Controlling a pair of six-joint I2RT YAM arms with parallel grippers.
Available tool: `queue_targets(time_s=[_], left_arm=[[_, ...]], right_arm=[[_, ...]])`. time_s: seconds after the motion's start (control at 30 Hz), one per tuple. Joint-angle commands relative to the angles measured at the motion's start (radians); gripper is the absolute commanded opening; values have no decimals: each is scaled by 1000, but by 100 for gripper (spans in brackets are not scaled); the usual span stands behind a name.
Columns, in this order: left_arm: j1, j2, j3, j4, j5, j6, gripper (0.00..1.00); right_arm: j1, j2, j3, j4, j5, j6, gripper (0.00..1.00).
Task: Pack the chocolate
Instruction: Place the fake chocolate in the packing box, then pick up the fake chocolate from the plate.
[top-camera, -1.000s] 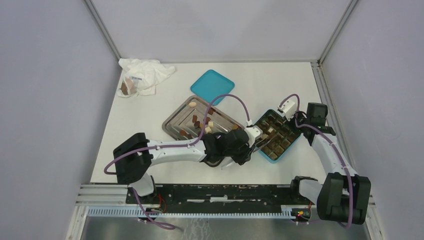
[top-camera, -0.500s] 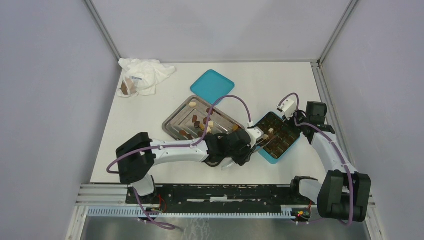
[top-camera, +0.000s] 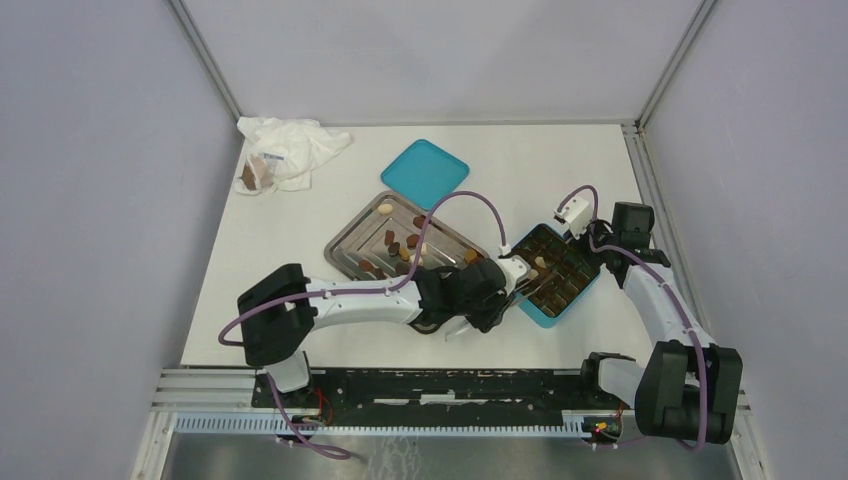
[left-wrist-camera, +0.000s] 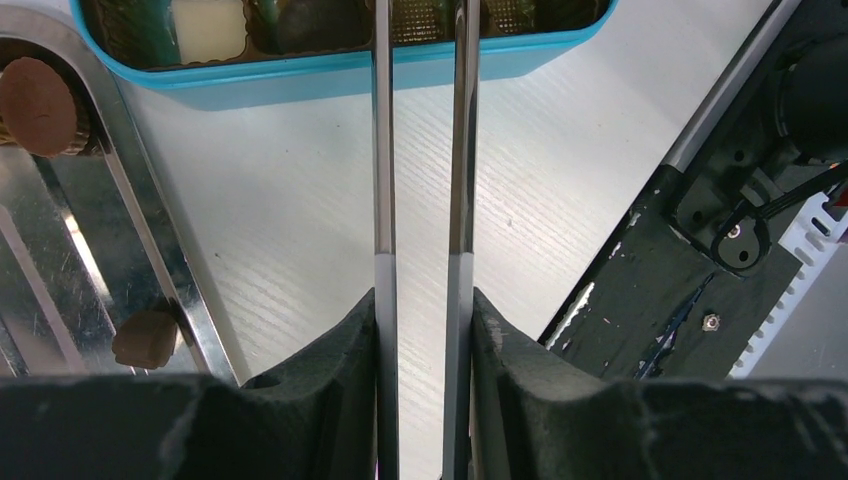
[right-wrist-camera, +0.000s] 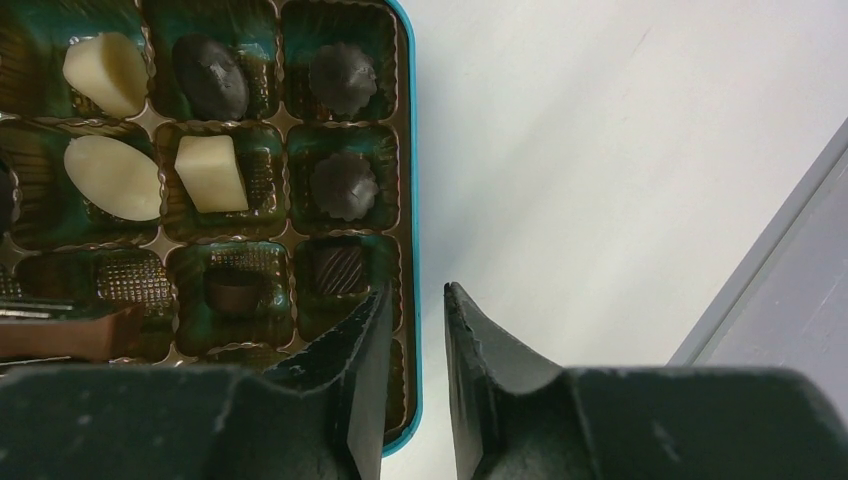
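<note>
Chocolate (top-camera: 395, 245) lies loose in the steel tray (top-camera: 350, 245); more pieces (right-wrist-camera: 342, 185) fill the teal box (top-camera: 540, 318). My left gripper (top-camera: 490, 285) (left-wrist-camera: 422, 300) is shut on long metal tongs (left-wrist-camera: 382, 150) that reach over the box wall (left-wrist-camera: 300, 75). Their tips pinch a brown piece (right-wrist-camera: 70, 333) above a near cell. A round disc (left-wrist-camera: 38, 92) and a small lump (left-wrist-camera: 145, 338) sit by the tray rim (left-wrist-camera: 150, 230). My right gripper (top-camera: 588, 238) (right-wrist-camera: 415, 295) is open and straddles the box rim (right-wrist-camera: 408, 150), with a gap beside the rim.
A teal lid (top-camera: 425, 172) lies behind the tray. A crumpled white bag (top-camera: 290, 150) sits at the back left corner. The black mounting rail (top-camera: 420, 385) runs along the near edge, close to the left wrist (left-wrist-camera: 680, 280).
The right jaws have spread apart around the box rim. The left arm has kept the tongs almost still, over the box.
</note>
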Motion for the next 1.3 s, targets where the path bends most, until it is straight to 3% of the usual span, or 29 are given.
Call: queue_targets(time_s=[0.0,0.4,0.83,1.03,1.27], left_arm=[[-6,9,61,9,-29,32,39],[-7,-8,72,3,-56,13,42],[11,-256,-96,-23,-183,-79,40],[124,-378,-157,-131,-202,-93,40],[351,-461,-163,-300,-142,-53,40]], right_arm=[[6,-5,40,18,8,5,32],[6,-13,40,19,6,6,36],[6,-75,28,20,-37,3,46],[6,-91,25,17,-78,16,51],[6,-82,29,-1,-107,17,54]])
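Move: My left hand holds the tongs with a brown chocolate bar between their tips. The bar is over its cell in the packing box, about 11 cm to the right, 6 cm ahead and 11 cm down. The white oval chocolate lies 3 cm left of the bar and 2 cm farther out, and the tray's middle some 18 cm left and 10 cm ahead of my left hand. From my right hand, the bar is about 9 cm left, 8 cm back and 8 cm below. I let my left fingers ease a touch so the tong tips let go of the bar, edging forward barely a centimetre. Then I lift about 5 cm and sweep left some 14 cm and forward 7 cm, away from the box and over the tray, turning about 25 degrees counter-clockwise with the tongs still held. My right hand opens wider and rises about 2 cm by the box's edge. ##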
